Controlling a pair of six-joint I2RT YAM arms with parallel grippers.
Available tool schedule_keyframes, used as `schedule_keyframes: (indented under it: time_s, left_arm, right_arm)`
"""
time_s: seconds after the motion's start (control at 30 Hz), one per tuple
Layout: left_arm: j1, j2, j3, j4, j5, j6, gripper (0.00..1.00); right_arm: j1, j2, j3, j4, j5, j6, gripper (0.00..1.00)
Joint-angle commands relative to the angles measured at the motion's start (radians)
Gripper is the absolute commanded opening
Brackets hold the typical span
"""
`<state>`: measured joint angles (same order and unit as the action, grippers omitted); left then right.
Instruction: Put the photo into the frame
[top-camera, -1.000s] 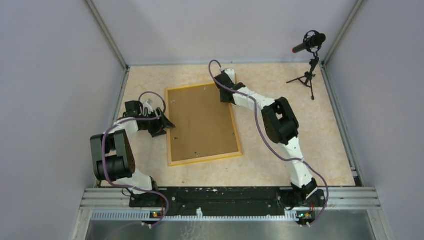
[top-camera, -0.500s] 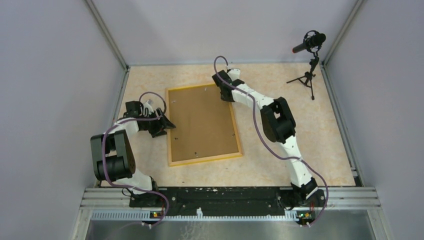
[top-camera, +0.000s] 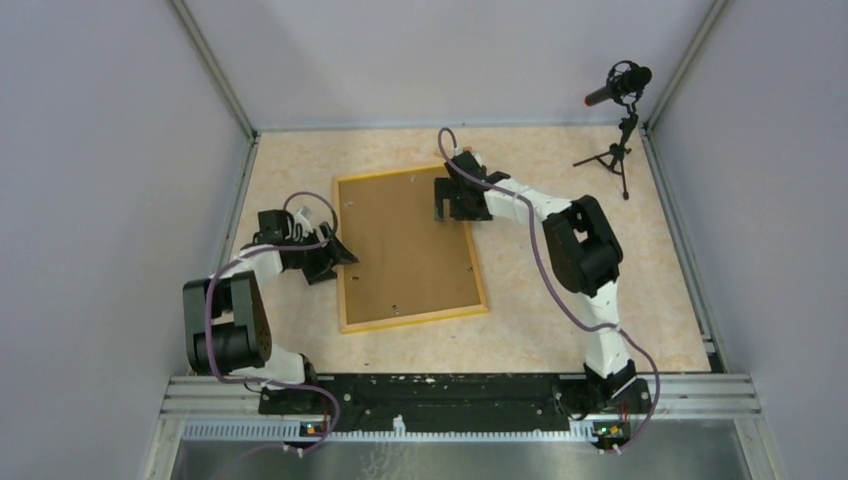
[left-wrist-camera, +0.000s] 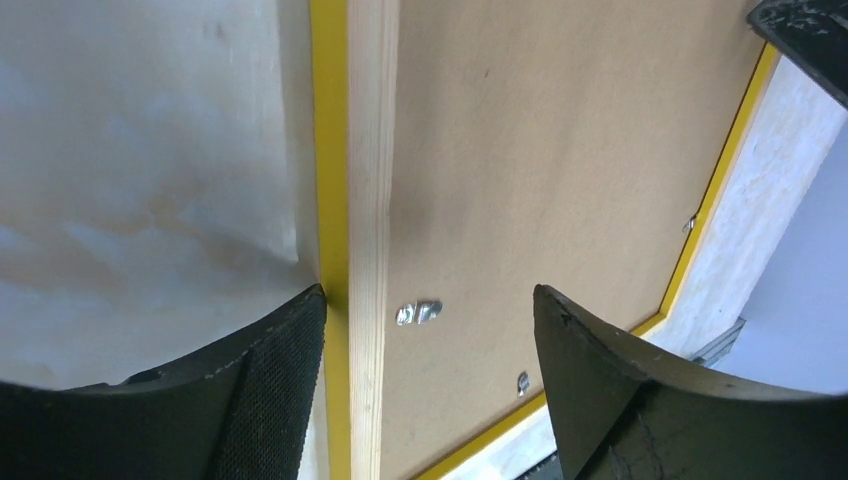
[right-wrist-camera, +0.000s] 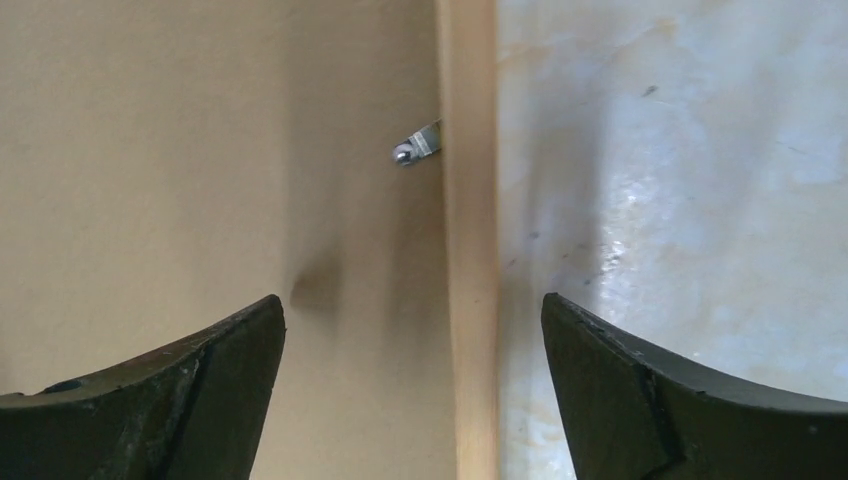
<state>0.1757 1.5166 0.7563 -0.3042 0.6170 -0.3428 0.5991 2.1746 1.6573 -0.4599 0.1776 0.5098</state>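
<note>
The frame (top-camera: 415, 317), thin and yellow-orange, lies face down on the table with the brown backing board (top-camera: 405, 250) filling it. The photo is hidden. My left gripper (top-camera: 338, 255) is open at the frame's left rail. In the left wrist view the gripper (left-wrist-camera: 430, 295) straddles the rail (left-wrist-camera: 365, 200), its left finger (left-wrist-camera: 270, 390) against the yellow outer edge. My right gripper (top-camera: 440, 210) is open over the upper right part. In the right wrist view that gripper (right-wrist-camera: 412, 300) spans the right rail (right-wrist-camera: 468, 250) and the board (right-wrist-camera: 200, 150), holding nothing.
Small metal tabs (left-wrist-camera: 417, 314) (right-wrist-camera: 418, 142) sit at the board's edges. A microphone on a tripod (top-camera: 620, 90) stands at the far right corner. Grey walls close in the marbled table (top-camera: 560, 330) on three sides.
My right gripper left the frame's far right corner, came nearer along the right rail and opened wide. My left gripper shifted slightly and widened a little.
</note>
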Motion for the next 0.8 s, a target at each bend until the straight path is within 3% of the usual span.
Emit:
schedule_keyframes:
  time_s: [0.0, 0.1, 0.23, 0.33, 0.43, 0.53, 0.63, 0.7, 0.77]
  left_arm:
    - [-0.019, -0.107, -0.130, 0.025, 0.037, -0.119, 0.79]
    - [-0.093, -0.226, -0.231, 0.037, 0.036, -0.233, 0.79]
    - [-0.297, -0.435, -0.327, 0.060, -0.028, -0.425, 0.81]
    - [-0.435, -0.575, -0.379, 0.096, -0.038, -0.580, 0.83]
    - [-0.557, -0.678, -0.415, 0.174, -0.012, -0.645, 0.92]
    - [-0.606, -0.770, -0.386, 0.175, -0.020, -0.587, 0.98]
    - [-0.606, -0.824, -0.305, 0.087, -0.121, -0.438, 0.99]
    - [-0.605, -0.829, -0.224, 0.011, -0.255, -0.349, 0.99]
    - [-0.604, -0.808, -0.146, -0.042, -0.448, -0.275, 0.98]
  right_arm:
    - [-0.004, -0.045, -0.061, 0.110, -0.212, -0.092, 0.97]
    - [-0.004, -0.023, -0.035, 0.165, -0.277, -0.099, 0.98]
    - [-0.004, 0.036, 0.081, 0.185, -0.307, -0.129, 0.99]
    - [-0.002, 0.104, 0.224, 0.163, -0.357, -0.156, 0.99]
    - [0.002, 0.184, 0.426, 0.043, -0.424, -0.197, 0.99]
    - [0.003, 0.211, 0.632, -0.130, -0.350, -0.236, 0.99]
    - [-0.003, 0.171, 0.778, -0.338, -0.113, -0.223, 0.99]
    - [-0.007, 0.071, 0.701, -0.409, -0.003, -0.171, 0.99]
    - [-0.011, -0.062, 0.505, -0.400, 0.015, -0.112, 0.99]
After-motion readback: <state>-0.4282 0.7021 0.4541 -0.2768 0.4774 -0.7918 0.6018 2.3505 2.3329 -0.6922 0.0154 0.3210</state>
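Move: The left gripper's outer finger already sits against the outer side of the frame's left rail, which runs about 1 cm left of the hand point and 2 cm below. A clip on the backing board is some 2 cm back and 2 cm right of this hand, and the near-left corner is about 13 cm straight back. The right gripper straddles the right rail, about 1 cm to its right. From this hand a clip lies 3 cm ahead, the far-right corner 9 cm ahead and 2 cm left. Sweep the left gripper low, back and right some 15 cm each way, pushing the left rail with the outer finger; then open wider and lift clear about 10 cm, wrist tilting up. Meanwhile carry the open right gripper left and forward about 7 cm, outer finger nudging the right rail leftward, turning some 20 degrees counter-clockwise, then raise it 13 cm off the frame. ##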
